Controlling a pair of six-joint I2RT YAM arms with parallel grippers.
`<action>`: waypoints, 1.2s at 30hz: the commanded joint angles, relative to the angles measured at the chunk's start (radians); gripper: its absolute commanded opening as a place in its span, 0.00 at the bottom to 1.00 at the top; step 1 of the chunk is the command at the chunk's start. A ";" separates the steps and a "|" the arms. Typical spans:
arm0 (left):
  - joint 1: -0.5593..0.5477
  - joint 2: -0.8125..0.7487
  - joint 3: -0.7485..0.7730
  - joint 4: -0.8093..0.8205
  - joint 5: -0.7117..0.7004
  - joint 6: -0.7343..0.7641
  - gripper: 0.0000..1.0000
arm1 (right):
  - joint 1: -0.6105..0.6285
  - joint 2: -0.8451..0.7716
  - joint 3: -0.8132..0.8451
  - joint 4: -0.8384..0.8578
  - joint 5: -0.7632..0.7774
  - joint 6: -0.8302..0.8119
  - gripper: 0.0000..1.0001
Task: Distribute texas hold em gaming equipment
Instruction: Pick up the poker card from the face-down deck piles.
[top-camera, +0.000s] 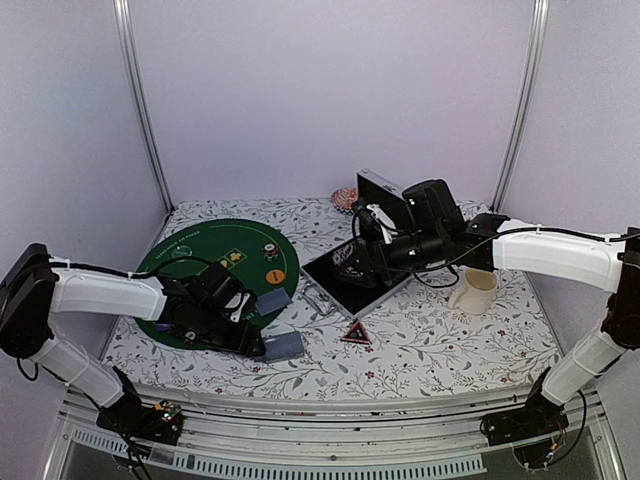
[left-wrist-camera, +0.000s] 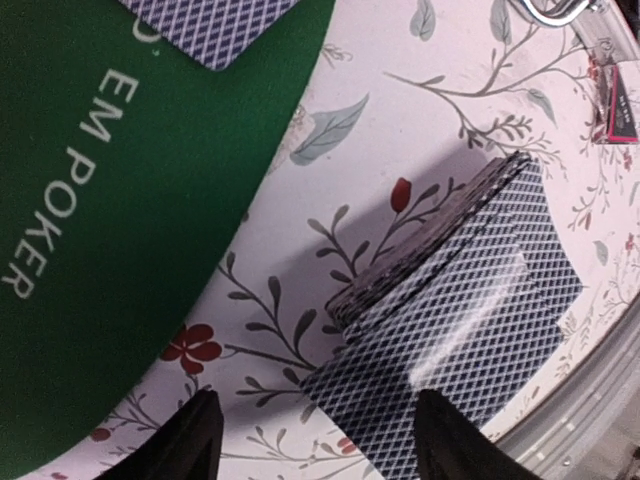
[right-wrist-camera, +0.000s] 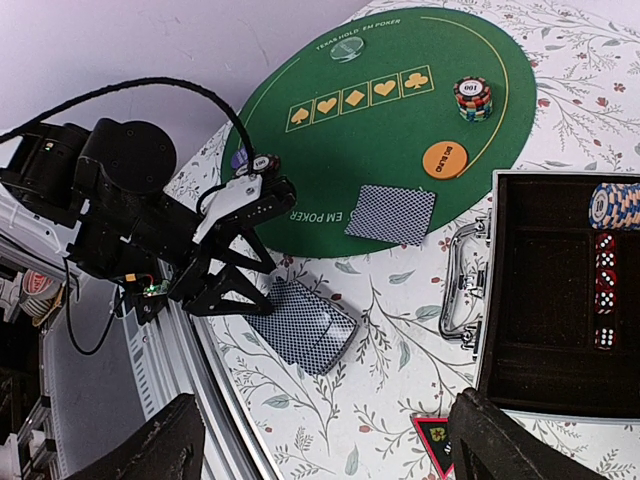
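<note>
A deck of blue-backed playing cards (left-wrist-camera: 470, 300) lies slightly fanned on the floral cloth near the table's front edge, just off the green poker mat (top-camera: 200, 250). My left gripper (left-wrist-camera: 320, 440) hovers open at the deck's near corner. Its right finger (left-wrist-camera: 450, 440) is over the cards and its left finger (left-wrist-camera: 190, 440) over bare cloth. A smaller pile of cards (right-wrist-camera: 391, 213) rests on the mat's edge, with the orange button (right-wrist-camera: 444, 159) and a striped chip stack (right-wrist-camera: 472, 97) beyond. My right gripper (right-wrist-camera: 325, 450) hangs open and empty, high above the cloth beside the case.
The open silver case (top-camera: 350, 270) stands at mid-table, holding more chips (right-wrist-camera: 615, 205) and red dice (right-wrist-camera: 604, 300), its handle (right-wrist-camera: 458, 285) towards the mat. A cream mug (top-camera: 476, 290) sits right of it. A red-edged triangular piece (top-camera: 355, 333) lies in front of it.
</note>
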 joint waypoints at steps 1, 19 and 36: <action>0.048 -0.032 -0.094 0.156 0.155 -0.069 0.63 | 0.006 0.003 0.028 -0.008 -0.012 -0.004 0.86; 0.129 -0.050 -0.219 0.340 0.297 -0.140 0.45 | 0.008 -0.005 0.025 -0.006 -0.009 0.002 0.86; 0.153 -0.078 -0.215 0.309 0.312 -0.123 0.05 | 0.007 -0.003 0.028 -0.011 -0.004 -0.002 0.86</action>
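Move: The face-down deck lies with its middle about 5 cm to the left gripper's right, level with it fore and aft and roughly 1 cm lower; its near corner sits just off the open fingers. A single face-down card lies some 10 cm ahead and 4 cm right of the gripper, and the red triangle 20 cm right and 4 cm ahead. From the idle right hand the deck is about 15 cm left, 6 cm back and 20 cm below. Keep the left fingertips low at the deck's left end, shifting them no more than about 1 cm, and roll the wrist some 20 degrees so the fingers point flatter and more to the right, towards the deck. Close the wide-open fingers almost shut over the top card's projecting corner, to pinch it. ##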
